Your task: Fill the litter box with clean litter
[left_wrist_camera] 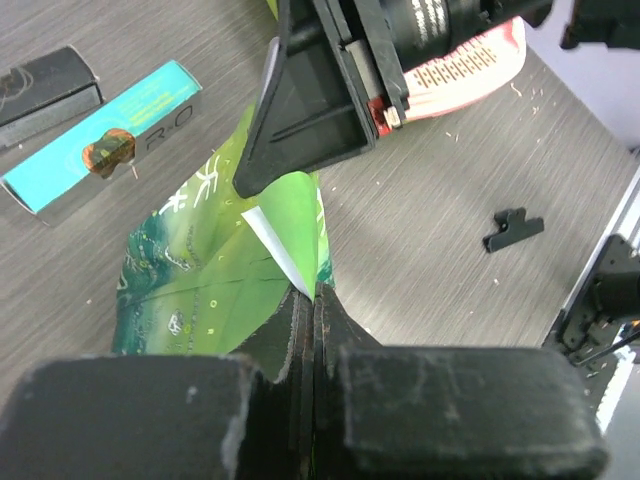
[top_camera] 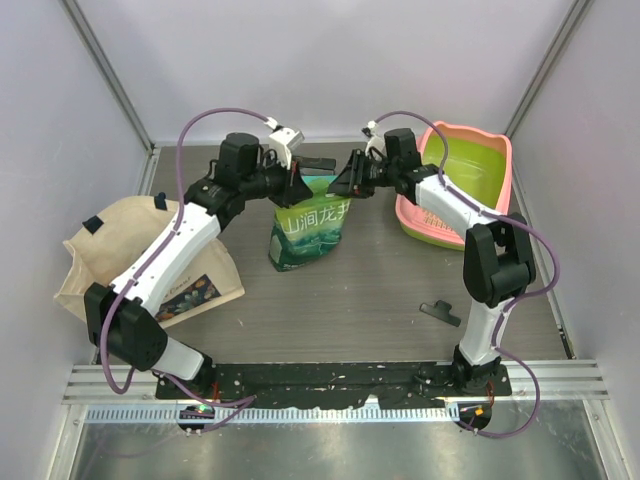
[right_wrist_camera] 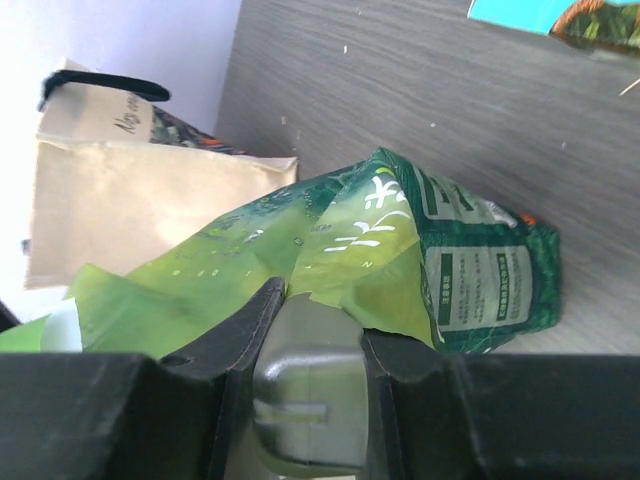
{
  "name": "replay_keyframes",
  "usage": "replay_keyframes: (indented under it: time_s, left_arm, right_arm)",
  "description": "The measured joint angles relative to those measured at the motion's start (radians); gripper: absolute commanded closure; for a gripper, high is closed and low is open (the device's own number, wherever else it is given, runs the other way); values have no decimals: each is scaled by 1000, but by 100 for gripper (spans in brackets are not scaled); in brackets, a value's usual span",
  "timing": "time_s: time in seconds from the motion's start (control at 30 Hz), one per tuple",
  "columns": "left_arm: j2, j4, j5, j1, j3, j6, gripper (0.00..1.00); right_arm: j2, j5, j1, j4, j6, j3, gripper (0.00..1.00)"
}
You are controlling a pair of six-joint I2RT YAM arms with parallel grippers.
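The litter box point(top_camera: 470, 130), pink-rimmed with a lime-green basin, sits at the back right. A green printed bag point(top_camera: 310, 232) stands upright at the table's centre. My left gripper point(top_camera: 303, 180) is shut on the bag's torn top edge point(left_wrist_camera: 300, 240), seen up close in the left wrist view point(left_wrist_camera: 315, 295). My right gripper point(top_camera: 345, 183) hovers over the bag's mouth, shut on the handle of a clear plastic scoop point(right_wrist_camera: 320, 370), and the handle fills the gap between its jaws point(right_wrist_camera: 325, 300). The clean litter is hidden inside the bag point(right_wrist_camera: 400, 250).
A beige tote bag point(top_camera: 130, 250) lies at the left, also in the right wrist view point(right_wrist_camera: 120, 200). A teal box point(left_wrist_camera: 100, 150) and a black box point(left_wrist_camera: 45, 85) lie behind the green bag. A small black clip point(top_camera: 440, 312) rests near the right arm's base.
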Motion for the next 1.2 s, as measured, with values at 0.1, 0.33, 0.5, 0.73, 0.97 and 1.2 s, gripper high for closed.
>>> replay_keyframes:
  time_s: [0.1, 0.33, 0.5, 0.73, 0.97, 1.2]
  left_arm:
    - [0, -19, 6, -9, 9, 64, 100]
    - [2, -120, 10, -6, 97, 248, 100]
    - [54, -212, 12, -6, 202, 334, 100]
    - [111, -274, 21, -6, 294, 385, 100]
    - [181, -291, 51, -7, 423, 431, 100]
    - [164, -157, 103, -13, 567, 483, 100]
  right_arm:
    - [19, -74, -37, 4, 86, 2, 99]
    - [23, -198, -102, 23, 245, 8, 99]
    - [23, -241, -172, 47, 317, 8, 99]
    - [23, -256, -230, 89, 386, 7, 99]
    - [23, -274, -264, 113, 422, 3, 99]
    - [23, -338, -286, 244, 495, -14, 99]
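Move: The right hand holds the scoop's handle at the bag's mouth; the litter box lies about 28 cm to its right, 4 cm farther out and 14 cm lower. The litter bag's middle is some 7 cm left of this hand, 8 cm back and 10 cm below. The left hand still pinches the bag's rim, the bag's middle about 17 cm beneath it, 5 cm back and 2 cm right. Right hand draws the scoop about 9 cm right, rising 6 cm; left, still shut, rises 14 cm off the rim. ##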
